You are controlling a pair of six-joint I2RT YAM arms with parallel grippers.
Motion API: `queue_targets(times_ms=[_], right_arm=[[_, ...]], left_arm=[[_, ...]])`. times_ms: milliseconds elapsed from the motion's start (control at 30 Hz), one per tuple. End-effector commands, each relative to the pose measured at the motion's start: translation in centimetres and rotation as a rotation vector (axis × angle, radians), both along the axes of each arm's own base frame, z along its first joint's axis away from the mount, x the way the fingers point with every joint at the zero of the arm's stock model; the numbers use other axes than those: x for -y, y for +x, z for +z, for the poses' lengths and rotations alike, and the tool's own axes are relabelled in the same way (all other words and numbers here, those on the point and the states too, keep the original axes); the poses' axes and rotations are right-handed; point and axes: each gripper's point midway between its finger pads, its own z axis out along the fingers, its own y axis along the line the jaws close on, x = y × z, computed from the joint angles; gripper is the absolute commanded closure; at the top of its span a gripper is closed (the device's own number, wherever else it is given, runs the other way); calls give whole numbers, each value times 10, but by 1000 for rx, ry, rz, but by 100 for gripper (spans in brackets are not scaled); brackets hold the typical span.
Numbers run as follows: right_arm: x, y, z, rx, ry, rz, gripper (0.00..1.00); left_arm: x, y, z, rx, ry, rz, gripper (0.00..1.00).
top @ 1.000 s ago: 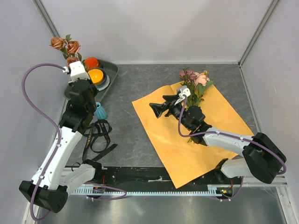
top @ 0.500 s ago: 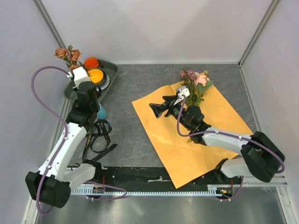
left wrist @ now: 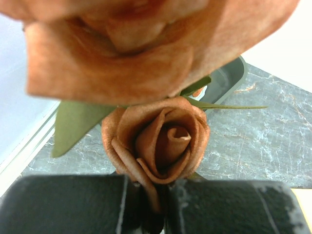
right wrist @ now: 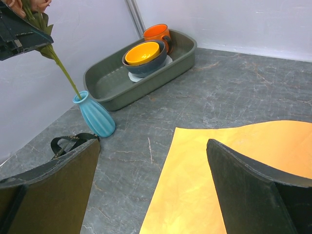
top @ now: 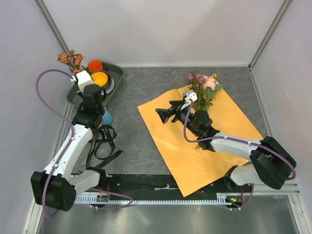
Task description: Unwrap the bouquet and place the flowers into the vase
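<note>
My left gripper point(top: 76, 71) is shut on the stem of a rust-brown rose cluster point(top: 69, 58), held high at the far left. In the left wrist view a rust rose point(left wrist: 156, 139) sits just above the shut fingers point(left wrist: 73, 204). The right wrist view shows that green stem point(right wrist: 63, 73) slanting down to the mouth of the teal vase point(right wrist: 95, 116). From the top the left arm hides most of the vase point(top: 107, 117). The other flowers point(top: 202, 85) lie on the spread orange paper point(top: 195, 151). My right gripper point(top: 163, 113) hangs open and holds nothing over the paper's left part.
A dark green tray point(top: 117, 73) at the back left holds an orange cup point(top: 95, 64) and a yellow bowl point(top: 100, 78). The black ribbon point(top: 100, 141) lies loose on the table in front of the vase. White walls close in on three sides.
The left arm has swung, carrying the rust roses down and a little toward the near edge, over the vase. The right arm has not moved.
</note>
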Motion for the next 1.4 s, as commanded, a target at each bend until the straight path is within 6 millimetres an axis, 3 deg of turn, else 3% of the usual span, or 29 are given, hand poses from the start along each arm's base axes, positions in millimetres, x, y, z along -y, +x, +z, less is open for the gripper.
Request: queue_targets(times_ms=[0,500,833,1000,1233,1367], right_arm=[[0,3,15,39,28,-8,2],[1,4,14,37,28,-11,2],[2,5,14,37,28,-13,2],[1,4,14,36,29,-11,2],[2,5,13,36,29,-14,2],[3,5,14,37,30,-14,2]], left_arm=[[-2,8,1,38,-56,25,96],[1,7,-14,-26,-56,10,85],[-2,0,-21,-49,-58,28,59],[-1,1,-25,-58,-69,24,55],[2,0,-32,-73,-82,20,40],[3,-1,-34,-79,-91,18,38]])
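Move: The left hand holds the orange roses with their stem end already in the vase mouth. The vase's middle lies about 5 cm back, 5 cm to its right and some 21 cm below. From that hand, the yellow bowl stands roughly 12 cm ahead, 2 cm right and 18 cm down; the black ribbon lies about 18 cm back, 6 cm right and 26 cm down. From the idle right hand the vase is about 4 cm ahead, 31 cm left and 18 cm below. The left fingers let go of the rose stem over the vase, easing forward about 1 cm as they start to part, pausing almost still, then opening to a bit over half their range. As they spread, the hand sinks roughly 3 cm towards the vase, drifts back about 1 cm and tips its fingers down some 5 degrees. ##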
